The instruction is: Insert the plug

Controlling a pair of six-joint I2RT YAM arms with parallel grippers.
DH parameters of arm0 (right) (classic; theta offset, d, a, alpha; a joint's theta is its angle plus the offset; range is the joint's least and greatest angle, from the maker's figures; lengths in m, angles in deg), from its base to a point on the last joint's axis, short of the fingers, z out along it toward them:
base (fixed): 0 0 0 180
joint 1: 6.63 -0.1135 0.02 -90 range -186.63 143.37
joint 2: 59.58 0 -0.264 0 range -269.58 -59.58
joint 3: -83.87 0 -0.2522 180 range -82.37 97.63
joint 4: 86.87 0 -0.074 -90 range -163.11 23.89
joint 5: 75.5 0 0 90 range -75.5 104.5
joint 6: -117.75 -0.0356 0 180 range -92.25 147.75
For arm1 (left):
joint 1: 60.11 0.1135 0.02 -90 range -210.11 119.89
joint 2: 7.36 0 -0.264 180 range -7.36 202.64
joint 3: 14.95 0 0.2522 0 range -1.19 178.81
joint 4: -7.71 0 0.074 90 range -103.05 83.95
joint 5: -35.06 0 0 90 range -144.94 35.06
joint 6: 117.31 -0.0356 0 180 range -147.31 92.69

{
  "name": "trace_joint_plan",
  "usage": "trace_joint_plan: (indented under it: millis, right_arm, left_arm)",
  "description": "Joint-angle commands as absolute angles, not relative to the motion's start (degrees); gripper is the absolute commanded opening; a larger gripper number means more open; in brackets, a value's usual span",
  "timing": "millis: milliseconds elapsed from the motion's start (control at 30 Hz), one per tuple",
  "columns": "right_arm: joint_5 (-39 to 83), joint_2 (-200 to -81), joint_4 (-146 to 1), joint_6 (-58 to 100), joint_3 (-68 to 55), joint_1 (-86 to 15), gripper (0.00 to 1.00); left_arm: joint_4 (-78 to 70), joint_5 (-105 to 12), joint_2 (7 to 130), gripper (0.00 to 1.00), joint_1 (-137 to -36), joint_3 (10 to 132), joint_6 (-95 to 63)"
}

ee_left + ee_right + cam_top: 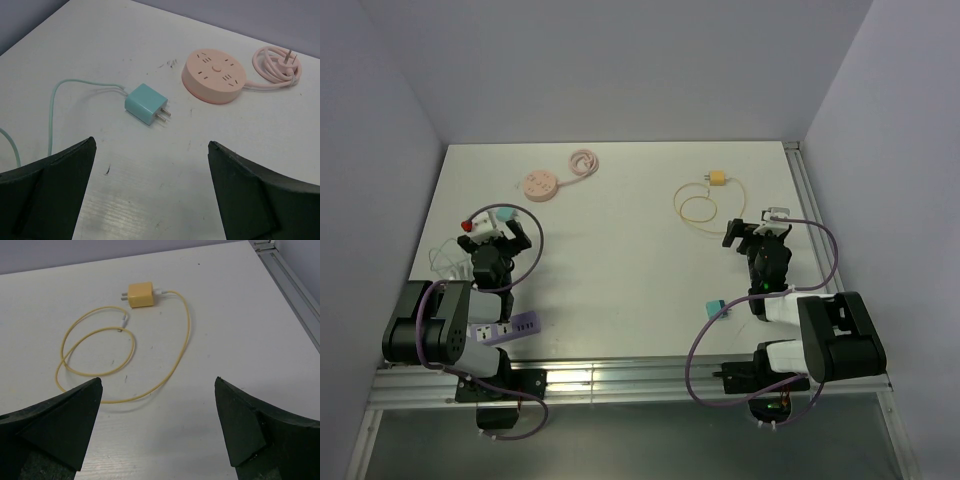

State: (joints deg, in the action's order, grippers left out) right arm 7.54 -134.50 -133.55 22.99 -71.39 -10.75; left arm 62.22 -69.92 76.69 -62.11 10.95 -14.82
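Note:
A teal plug [146,103] lies on the white table with its two prongs pointing right toward a round pink power strip [214,75]; in the top view the plug [505,214] sits just ahead of my left gripper [503,232]. My left gripper [151,145] is open and empty, a short way behind the teal plug. A yellow plug [140,294] with a looped yellow cable [125,360] lies ahead of my right gripper [157,382], which is also open and empty. From above, the yellow plug [718,179] is up and left of the right gripper [758,228].
The pink strip's coiled cord [274,64] lies to its right. A white camera with a red part [473,222] sits on the left arm's wrist. A purple power strip [510,328] and another teal plug [717,307] lie near the arm bases. A metal rail [295,285] runs along the table's right edge.

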Motion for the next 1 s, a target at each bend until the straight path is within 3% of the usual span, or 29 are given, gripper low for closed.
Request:
trace_joint_plan:
  millis: [0, 100, 267, 367, 467, 667, 733, 833, 967]
  right_arm:
    - [7.7, -133.9, -136.4, 24.1, -69.9, -10.4, 1.00]
    - [7.6, -133.9, -136.4, 24.2, -69.9, -10.3, 1.00]
    - [7.8, -133.9, -136.7, 24.1, -70.2, -10.3, 1.00]
    - [11.9, -132.8, -139.2, 25.7, -72.5, -10.4, 1.00]
    - [11.2, -131.5, -140.4, 26.3, -72.8, -10.6, 1.00]
    - [5.0, -127.6, -133.4, 29.1, -71.0, -14.4, 1.00]
    - [1.6, -125.5, -132.1, 29.0, -71.2, -15.7, 1.00]
    - [-3.6, -122.6, -122.4, 27.9, -67.7, -18.1, 1.00]
    - [-6.5, -119.5, -112.7, 23.3, -63.8, -19.4, 1.00]
  left_arm:
    - [65.2, -70.9, 75.9, 1.00, -62.0, 11.8, -16.1]
    - [63.9, -73.3, 72.6, 1.00, -62.1, 11.6, -15.5]
    - [46.7, -83.9, 59.8, 0.99, -64.7, 15.3, -12.3]
    - [39.8, -81.5, 51.5, 1.00, -66.9, 17.0, -9.7]
    - [30.6, -87.3, 46.4, 1.00, -69.0, 19.2, 0.0]
    - [20.7, -80.5, 40.9, 0.99, -69.8, 20.3, 11.3]
    - [16.9, -83.7, 39.8, 0.99, -69.8, 21.7, 14.9]
    - [-1.3, -89.3, 38.6, 1.00, -69.8, 28.1, 26.2]
    - [-5.2, -85.4, 39.7, 1.00, -69.8, 33.6, 18.7]
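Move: The teal plug lies about 11 cm ahead of the left hand, 3 cm to its left and 9 cm below. From that hand the round pink socket is some 19 cm ahead and 6 cm right, and the purple power strip 18 cm back and 3 cm right. The yellow plug is about 20 cm ahead of the right hand, 4 cm left and 11 cm below; its cable loop is 11 cm ahead, 10 cm left, and the blue plug 15 cm back, 9 cm left. Upward, the left hand lifts about 13 cm, dips a little and ends some 11 cm higher, drawing back and right about 4 cm each, away from the teal plug. It rolls left side down by some 30 degrees and swings slightly counter-clockwise. After a pause the right hand eases up and left, farther from the yellow plug. Both grippers stay open and empty. ##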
